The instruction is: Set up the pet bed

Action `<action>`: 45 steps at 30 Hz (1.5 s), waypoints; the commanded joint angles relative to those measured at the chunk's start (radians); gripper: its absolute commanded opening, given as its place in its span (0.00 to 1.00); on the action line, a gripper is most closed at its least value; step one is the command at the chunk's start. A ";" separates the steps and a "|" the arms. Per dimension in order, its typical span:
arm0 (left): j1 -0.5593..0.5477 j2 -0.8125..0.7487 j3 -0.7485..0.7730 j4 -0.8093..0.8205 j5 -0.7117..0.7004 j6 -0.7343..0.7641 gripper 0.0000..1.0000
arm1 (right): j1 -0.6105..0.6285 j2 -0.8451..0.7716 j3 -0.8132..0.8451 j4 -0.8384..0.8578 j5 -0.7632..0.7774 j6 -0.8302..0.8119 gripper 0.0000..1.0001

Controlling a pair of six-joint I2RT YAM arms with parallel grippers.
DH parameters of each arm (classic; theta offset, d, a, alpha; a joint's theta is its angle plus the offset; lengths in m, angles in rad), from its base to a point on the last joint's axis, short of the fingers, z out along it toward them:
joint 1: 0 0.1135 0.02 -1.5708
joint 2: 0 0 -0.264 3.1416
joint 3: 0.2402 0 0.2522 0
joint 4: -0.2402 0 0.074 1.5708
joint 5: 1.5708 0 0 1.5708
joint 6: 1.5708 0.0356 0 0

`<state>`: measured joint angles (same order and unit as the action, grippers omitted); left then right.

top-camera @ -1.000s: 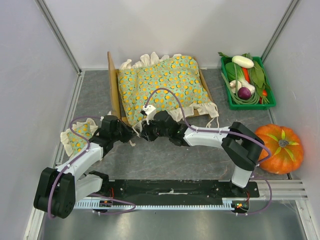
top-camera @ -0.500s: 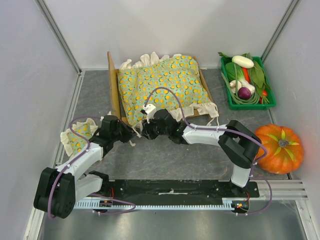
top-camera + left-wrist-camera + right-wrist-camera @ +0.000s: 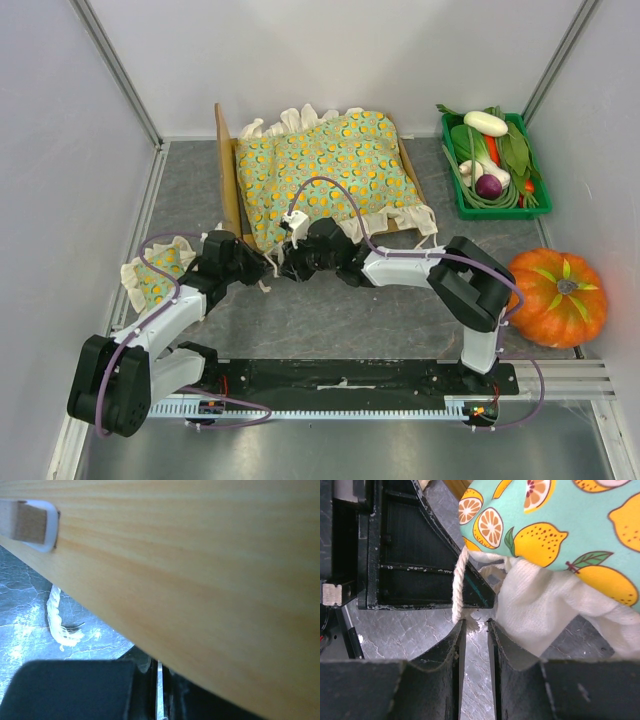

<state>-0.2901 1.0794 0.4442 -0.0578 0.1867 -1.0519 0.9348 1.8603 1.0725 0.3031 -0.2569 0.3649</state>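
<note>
The pet bed, a light-wood frame with its tall headboard on the left, stands at the back. A green citrus-print frilled cushion lies on it. My left gripper is shut at the bed's front left corner; the bed's wood fills the left wrist view just past its tips. My right gripper faces it from the right. Its jaws stand slightly open, with the frayed end of the cushion's white tie cord at the left fingertip. Nothing is pinched between them.
A small matching pillow lies at the left wall beside my left arm. A green crate of vegetables sits at the back right, and an orange pumpkin near my right arm's elbow. The cushion's white frill hangs right of my right fingers.
My right elbow has drawn a little to the left, with the gripper still close to the left gripper at the cushion's corner. The left arm has not moved.
</note>
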 commanded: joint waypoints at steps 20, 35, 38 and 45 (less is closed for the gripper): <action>0.002 -0.009 0.022 0.055 0.008 0.012 0.02 | -0.001 0.053 0.033 0.114 -0.077 0.040 0.10; 0.002 -0.159 0.021 -0.188 -0.185 0.158 0.54 | -0.001 0.059 0.043 0.041 0.031 0.028 0.00; 0.000 -0.177 0.016 -0.229 -0.216 0.173 0.54 | -0.002 0.062 0.050 0.036 0.039 0.029 0.00; 0.002 -0.243 -0.059 -0.249 -0.259 0.164 0.54 | -0.001 0.063 0.052 0.045 0.027 0.032 0.00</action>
<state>-0.2901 0.8711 0.4263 -0.2909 -0.0101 -0.9298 0.9348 1.9129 1.0836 0.3252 -0.2337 0.4076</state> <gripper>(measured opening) 0.539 0.007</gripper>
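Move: The right hand's open fingers straddle the cord's frayed end, which sits about 1 cm back, 1 cm left and 1 cm below its hand point. The left hand still pinches that cord; the end pokes out some 2 cm to that hand's right, 1 cm back and 1 cm lower. From the left hand, the cushion's near corner is roughly 5 cm ahead, and the frame's near corner 5 cm ahead and 5 cm left, both about level with it. The right fingers close on the cord beside the left fingertips, after easing about 1 cm left and 1 cm down, and keep their pinch while drifting roughly 1 cm forward and slightly lower. As they shut, the left fingers open about halfway, let go of the cord and draw off some 5 cm left and back, away from the right hand, the wrist rolling its left side up. ##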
